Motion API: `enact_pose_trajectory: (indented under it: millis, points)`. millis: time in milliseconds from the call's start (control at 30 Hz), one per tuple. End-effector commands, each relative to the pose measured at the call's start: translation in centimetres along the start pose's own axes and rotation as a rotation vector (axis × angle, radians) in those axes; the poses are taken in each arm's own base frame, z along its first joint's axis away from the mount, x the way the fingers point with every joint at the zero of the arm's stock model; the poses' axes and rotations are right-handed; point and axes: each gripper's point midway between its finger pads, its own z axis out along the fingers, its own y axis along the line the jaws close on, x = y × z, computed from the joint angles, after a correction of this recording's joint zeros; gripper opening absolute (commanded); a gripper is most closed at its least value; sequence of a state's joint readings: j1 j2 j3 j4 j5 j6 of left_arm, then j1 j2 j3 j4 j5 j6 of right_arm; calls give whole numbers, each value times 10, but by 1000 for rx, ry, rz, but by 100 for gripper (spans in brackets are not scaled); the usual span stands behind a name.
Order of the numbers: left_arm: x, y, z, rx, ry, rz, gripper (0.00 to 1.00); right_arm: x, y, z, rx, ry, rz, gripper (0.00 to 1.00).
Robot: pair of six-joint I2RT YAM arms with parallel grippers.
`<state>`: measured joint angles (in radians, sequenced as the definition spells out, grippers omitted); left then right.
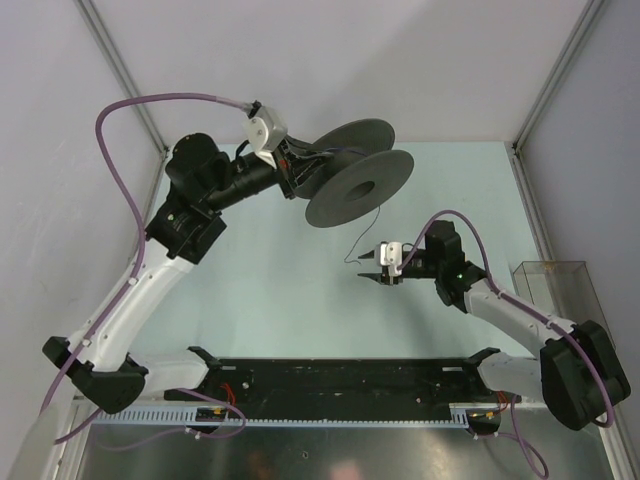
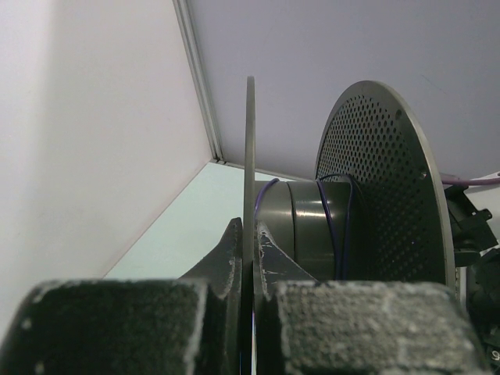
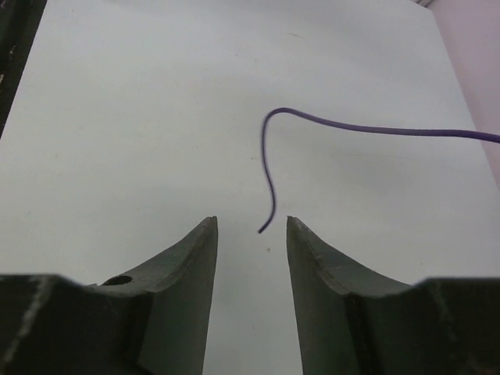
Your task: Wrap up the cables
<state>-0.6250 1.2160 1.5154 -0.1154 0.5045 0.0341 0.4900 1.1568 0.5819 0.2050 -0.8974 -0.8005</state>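
My left gripper is shut on one flange of the dark grey spool and holds it up off the table at the back. In the left wrist view the jaws pinch the thin flange edge; a few turns of thin purple cable lie round the hub. The cable's loose end hangs from the spool toward my right gripper. In the right wrist view this gripper is open, and the cable tip hangs just ahead of the gap, between the fingertips, not gripped.
A clear plastic box stands at the table's right edge. A black rail runs along the near edge between the arm bases. White walls with metal posts close in the back and sides.
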Motion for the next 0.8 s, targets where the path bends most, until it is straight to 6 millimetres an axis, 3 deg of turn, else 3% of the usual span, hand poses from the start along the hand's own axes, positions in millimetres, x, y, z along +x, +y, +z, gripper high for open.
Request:
enact_pose_trajectory:
  millis: [0,333,433,533,600,767]
  points:
    - [-49,-1,-4,1,-133,50,0,-4,-10,3,37,-13,-10,43]
    - [-49,-2,-5,8,-133,50,0,-4,-9,2,41,-9,10,36]
    - [-49,-1,-4,2,-133,49,0,-2,-6,2,32,-3,14,26]
    - [-49,4,-5,-30,-133,47,0,-4,-5,1,29,-2,16,7]
    - [-45,16,-5,-103,-127,10,0,-7,-5,0,36,-4,21,2]
    - [-13,84,-12,-491,-74,-120,0,-31,0,-5,49,-32,13,0]
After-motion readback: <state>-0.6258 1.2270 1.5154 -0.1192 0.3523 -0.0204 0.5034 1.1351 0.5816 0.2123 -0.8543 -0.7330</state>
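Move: The cable's hanging end lies about 1 cm to the left of the right hand, level with it fore and aft and in height, between its half-open fingertips. The cable's bend is some 3 cm to the left, also level. The spool in the left hand is roughly 2 cm ahead, 2 cm left and 32 cm above. From the left hand, the cable end lies about 2 cm back, 9 cm right and 32 cm below. Right fingers pinch the cable end, staying in place; lastly the left carries its spool about 2.5 cm forward. ##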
